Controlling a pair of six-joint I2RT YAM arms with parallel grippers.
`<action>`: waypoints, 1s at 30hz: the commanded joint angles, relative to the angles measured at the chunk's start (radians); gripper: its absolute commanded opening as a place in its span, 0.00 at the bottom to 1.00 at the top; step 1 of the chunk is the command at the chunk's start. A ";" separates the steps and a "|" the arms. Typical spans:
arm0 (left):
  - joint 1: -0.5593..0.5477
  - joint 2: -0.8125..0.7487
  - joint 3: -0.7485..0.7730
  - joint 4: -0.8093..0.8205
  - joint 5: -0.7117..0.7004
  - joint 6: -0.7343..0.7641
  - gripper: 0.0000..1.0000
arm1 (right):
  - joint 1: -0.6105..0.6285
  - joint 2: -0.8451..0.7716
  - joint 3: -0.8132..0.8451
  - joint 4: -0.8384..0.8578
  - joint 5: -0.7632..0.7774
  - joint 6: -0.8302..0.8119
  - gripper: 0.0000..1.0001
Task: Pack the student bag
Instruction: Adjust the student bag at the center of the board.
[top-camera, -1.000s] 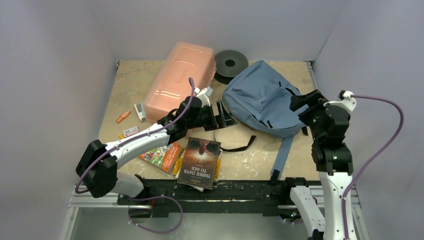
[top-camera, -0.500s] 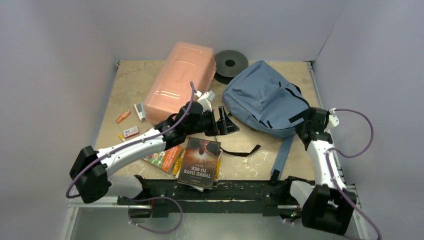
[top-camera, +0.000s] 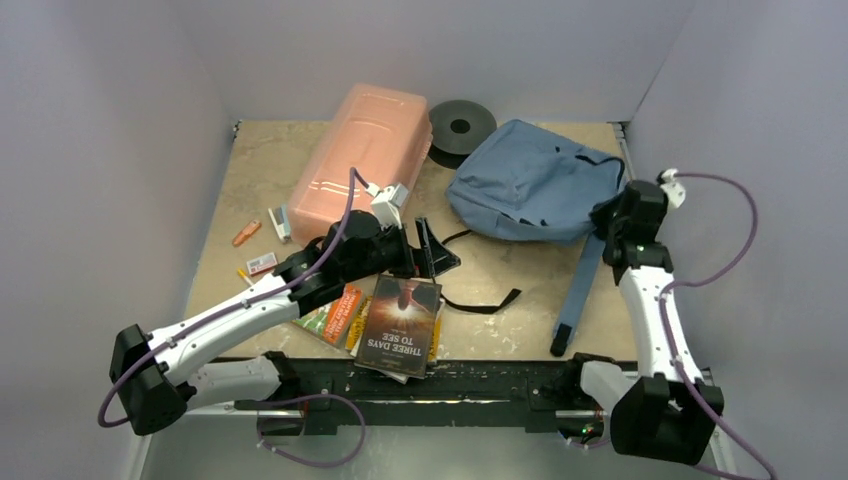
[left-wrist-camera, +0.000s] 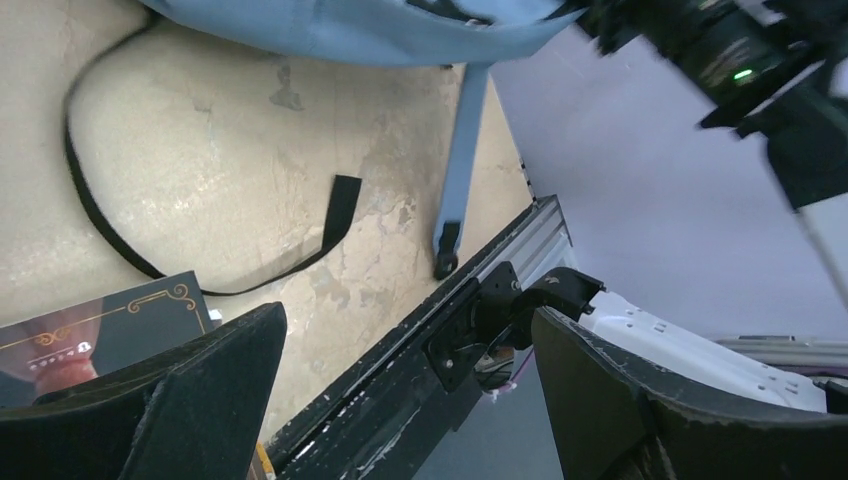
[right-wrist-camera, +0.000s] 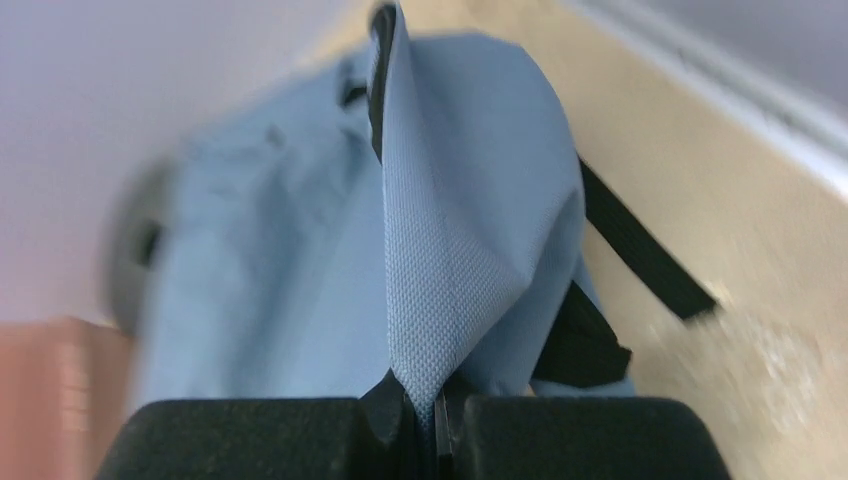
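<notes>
The student bag (top-camera: 525, 185), a blue-grey backpack, lies at the back right of the table; its fabric also shows in the left wrist view (left-wrist-camera: 330, 25). My right gripper (top-camera: 608, 214) is at the bag's right edge. In the right wrist view it (right-wrist-camera: 430, 410) is shut on a pinched fold of the bag's fabric (right-wrist-camera: 460, 230). One blue strap (top-camera: 575, 290) trails toward the near edge. My left gripper (top-camera: 436, 250) hovers open left of the bag, above the table, with nothing between its fingers (left-wrist-camera: 405, 330).
A dark book (top-camera: 400, 325) and colourful books (top-camera: 330, 310) lie near the front edge. A pink plastic box (top-camera: 360, 160) and a black disc (top-camera: 462, 127) stand at the back. Small items (top-camera: 262, 240) are scattered at the left. A black strap (top-camera: 480, 300) crosses the middle.
My right gripper has swung back along the bag's right side and shut on its fabric, and the bag has shifted and bunched. My left arm drew slightly left, still open.
</notes>
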 joint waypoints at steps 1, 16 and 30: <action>-0.007 -0.065 0.030 -0.078 -0.041 0.063 0.93 | 0.020 -0.043 0.359 0.015 0.145 -0.006 0.00; -0.006 -0.191 0.006 -0.154 -0.103 0.065 0.94 | 0.061 0.506 1.177 0.228 0.113 0.431 0.00; -0.007 -0.225 -0.044 -0.151 -0.090 0.041 0.94 | 0.244 -0.031 0.056 0.519 0.331 0.669 0.00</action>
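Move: My right hand is shut on the near right corner of the student bag; the bag's middle lies about 8 cm ahead, 12 cm to the left and 9 cm lower. The black reel stands some 25 cm ahead and 31 cm to the left of this hand, and the blue strap's buckle end lies roughly 22 cm back and 7 cm left. From my empty left hand, the bag's middle is about 22 cm ahead, 17 cm right and well below. Keeping the bag's corner pinched, I sweep my right hand up about 30 cm and forward some 18 cm, tipping the fingers upward by about 40 degrees, then swing back down and towards me with the bag still held, adding a slight roll and clockwise turn. My left hand, open and empty, draws about 5 cm left, away from the bag, rising a little. ##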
